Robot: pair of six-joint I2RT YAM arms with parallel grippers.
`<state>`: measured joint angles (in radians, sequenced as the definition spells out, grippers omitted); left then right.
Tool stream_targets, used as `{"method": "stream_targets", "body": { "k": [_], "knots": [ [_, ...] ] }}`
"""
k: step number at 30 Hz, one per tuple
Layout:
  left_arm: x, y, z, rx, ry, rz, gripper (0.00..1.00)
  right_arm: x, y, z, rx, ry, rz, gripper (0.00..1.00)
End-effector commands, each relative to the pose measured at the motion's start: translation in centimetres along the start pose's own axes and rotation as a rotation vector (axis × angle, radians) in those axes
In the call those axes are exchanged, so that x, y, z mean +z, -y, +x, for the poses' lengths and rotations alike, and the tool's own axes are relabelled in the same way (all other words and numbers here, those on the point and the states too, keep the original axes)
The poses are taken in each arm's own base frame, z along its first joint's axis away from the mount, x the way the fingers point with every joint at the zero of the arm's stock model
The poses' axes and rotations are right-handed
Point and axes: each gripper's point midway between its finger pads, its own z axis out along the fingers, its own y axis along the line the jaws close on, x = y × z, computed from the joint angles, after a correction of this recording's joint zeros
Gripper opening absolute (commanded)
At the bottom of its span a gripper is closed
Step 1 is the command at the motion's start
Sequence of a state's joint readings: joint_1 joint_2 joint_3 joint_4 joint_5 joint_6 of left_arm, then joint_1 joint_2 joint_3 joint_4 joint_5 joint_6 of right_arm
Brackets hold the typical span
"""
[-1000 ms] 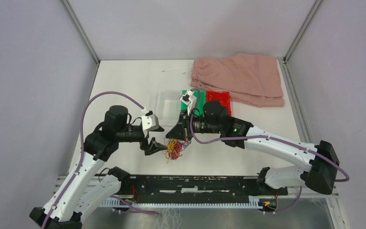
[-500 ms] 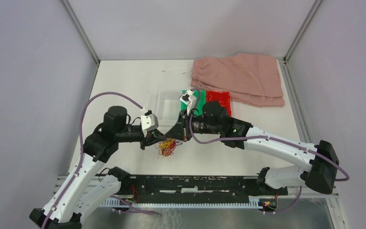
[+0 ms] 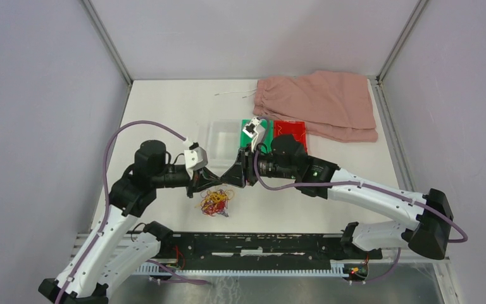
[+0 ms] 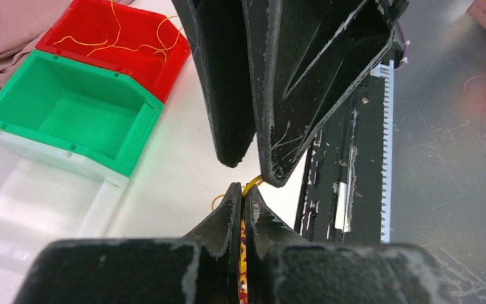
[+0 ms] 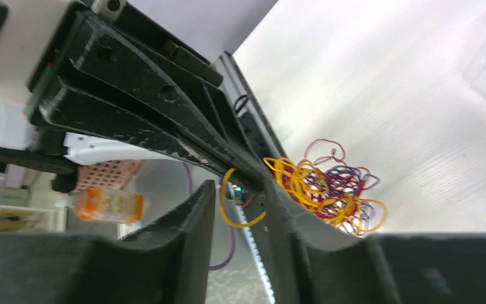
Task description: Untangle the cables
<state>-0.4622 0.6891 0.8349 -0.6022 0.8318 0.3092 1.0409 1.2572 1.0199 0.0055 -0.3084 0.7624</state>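
Observation:
The cables [image 3: 215,201] are a small clump of yellow, red and purple strands hanging in the air from my left gripper, just below where both grippers meet. My left gripper [image 3: 212,182] is shut on a yellow strand [image 4: 251,184], and more coloured strands show between its jaws. In the left wrist view its tips [image 4: 243,189] almost touch the right gripper's fingers [image 4: 278,95]. My right gripper [image 5: 240,187] is open, with a yellow loop [image 5: 228,206] hanging loose between its fingers. The clump [image 5: 326,190] hangs just beyond its right finger.
A clear bin [image 3: 221,136], a green bin [image 4: 69,107] and a red bin [image 4: 114,38] with a few yellow strands stand behind the grippers. A pink cloth [image 3: 319,101] lies at the back right. The black rail [image 3: 259,244] runs along the near edge.
My left gripper has shut on strands of the clump. My right gripper has opened. The clump has shifted left and down toward the near edge.

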Motion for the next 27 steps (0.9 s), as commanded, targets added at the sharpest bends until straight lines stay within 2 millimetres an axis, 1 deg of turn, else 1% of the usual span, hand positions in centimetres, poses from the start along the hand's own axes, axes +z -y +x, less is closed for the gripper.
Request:
{"method": "stream_targets", "body": {
  "k": [1,3,7,10,12,16,23,27],
  "knots": [
    [-0.2,0.5,-3.7,-0.03,0.093,0.033,0.03,-1.2,-1.2,-2.6,-0.039,0.1,0.015,0.47],
    [-0.2,0.5,-4.4,-0.059,0.111,0.03,0.03,-1.7,-0.1,-2.2,-0.056,0.112,0.051,0.53],
    [-0.4,0.7,-5.6,-0.093,0.13,0.031,0.03,-2.9,1.7,-1.0,-0.121,0.139,0.086,0.55],
    [-0.7,0.6,-6.8,-0.103,0.148,0.023,0.03,-3.6,2.5,-0.5,-0.179,0.181,0.078,0.56],
    [-0.8,0.6,-7.5,-0.12,0.156,0.022,0.03,-3.8,2.4,-0.7,-0.197,0.228,0.055,0.56],
    [-0.9,0.4,-8.1,-0.139,0.17,0.008,0.03,-3.3,2.4,-0.8,-0.21,0.248,0.031,0.55],
    [-0.8,-0.1,-8.0,-0.161,0.171,-0.023,0.03,-2.1,2.1,-0.9,-0.241,0.28,0.041,0.56],
    [-0.8,-0.4,-7.9,-0.164,0.172,-0.043,0.03,-1.5,1.4,-1.3,-0.305,0.326,0.08,0.59]
  ]
}}
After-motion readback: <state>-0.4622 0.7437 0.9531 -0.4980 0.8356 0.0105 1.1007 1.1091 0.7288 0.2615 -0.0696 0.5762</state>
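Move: The left hand already pinches a yellow strand; the tangle of cables hangs from it about 8 cm below, roughly 2 cm left and 1 cm back. From the right hand the tangle lies about 9 cm below, 2 cm left and 1 cm back. Counted from the left hand, the clear box stands some 22 cm ahead, 2 cm left and 22 cm lower; the green box is as far ahead and as low, but 10 cm right. Right opens wider off the strand, dips right and down, then returns left beside the tangle; left lifts 5 cm. ##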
